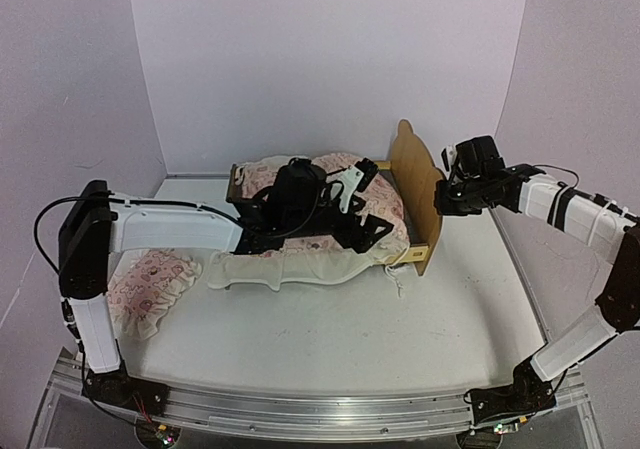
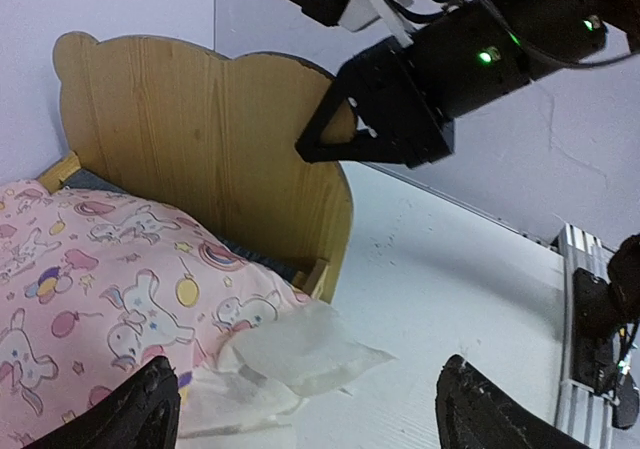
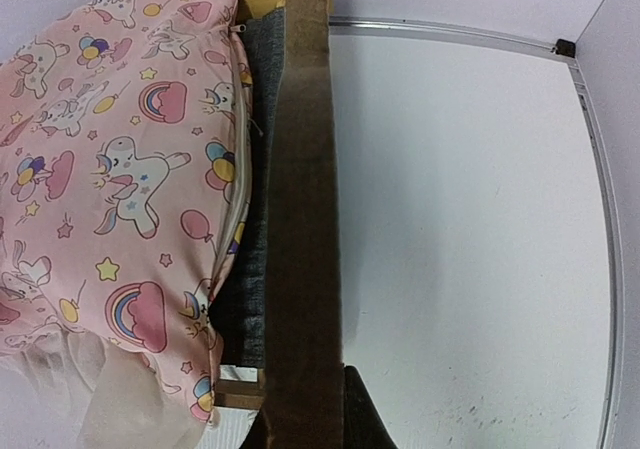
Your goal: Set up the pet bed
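The pet bed (image 1: pixel 416 181) stands at the back of the table, its plywood ear-shaped headboard (image 2: pixel 190 139) to the right. A pink unicorn blanket (image 1: pixel 375 201) covers it, and the white ruffle (image 2: pixel 295 354) hangs over the front rail. The dark grey mattress (image 3: pixel 256 269) shows between blanket and headboard. My left gripper (image 1: pixel 368 227) hovers over the blanket's headboard end. It is open, its fingertips (image 2: pixel 140 409) wide apart with nothing held. My right gripper (image 3: pixel 305 431) is shut on the headboard's upper edge (image 3: pixel 305 199), one finger on each face.
A small pink ruffled pillow (image 1: pixel 150 281) lies on the table at the left, beside the left arm. White walls enclose the back and both sides. A metal rail (image 1: pixel 330 414) runs along the near edge.
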`<state>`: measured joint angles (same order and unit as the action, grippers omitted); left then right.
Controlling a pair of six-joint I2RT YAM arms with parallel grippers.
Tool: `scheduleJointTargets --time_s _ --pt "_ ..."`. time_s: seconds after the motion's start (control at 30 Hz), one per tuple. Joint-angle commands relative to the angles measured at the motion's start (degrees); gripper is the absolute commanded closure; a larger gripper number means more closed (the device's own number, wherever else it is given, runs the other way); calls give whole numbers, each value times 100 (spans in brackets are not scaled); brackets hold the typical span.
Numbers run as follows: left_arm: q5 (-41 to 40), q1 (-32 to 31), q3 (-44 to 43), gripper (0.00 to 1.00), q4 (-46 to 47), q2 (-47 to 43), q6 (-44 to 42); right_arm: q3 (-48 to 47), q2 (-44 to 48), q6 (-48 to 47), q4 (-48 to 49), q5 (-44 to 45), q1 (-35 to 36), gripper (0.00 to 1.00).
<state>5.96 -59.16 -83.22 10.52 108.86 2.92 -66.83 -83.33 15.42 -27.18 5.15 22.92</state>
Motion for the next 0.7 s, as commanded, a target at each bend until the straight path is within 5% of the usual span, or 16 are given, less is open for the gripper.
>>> scheduleJointTargets --time_s 0.0,0.17,0.43,0.67 --pt "175 -365 970 9 487 -512 243 -854 175 1561 732 -738 182 100" --pt "-524 -1042 2082 13 2470 -330 -19 -1157 113 1701 732 -739 241 100" --pt "-1356 -1120 2444 46 5648 1431 -51 -1251 254 1740 767 -770 340 100" --pt "-2612 -1027 1257 69 6029 2872 -47 -1447 315 1819 772 -763 357 100"
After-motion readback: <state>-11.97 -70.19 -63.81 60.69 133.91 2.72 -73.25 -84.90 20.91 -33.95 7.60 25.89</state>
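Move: The near right corner of the bed's rail lies about 12 cm ahead of my left hand, 9 cm to its right and 19 cm below. The cover's corner is some 6 cm ahead, 4 cm right and 12 cm down; the white cord's knot is 7 cm ahead, 7 cm right, 24 cm down. From my right hand that rail corner is about level ahead, 4 cm left and 15 cm below. Clear of the cover, I drop my left hand nearly 20 cm to low over the table in front of the bed's near right corner, first drawing back about 12 cm, then coming some 6 cm forward again while still sinking. Its fingers close from wide to about a third open, on nothing. My right hand keeps its pinch on the headboard's near edge, easing slightly up and left. ##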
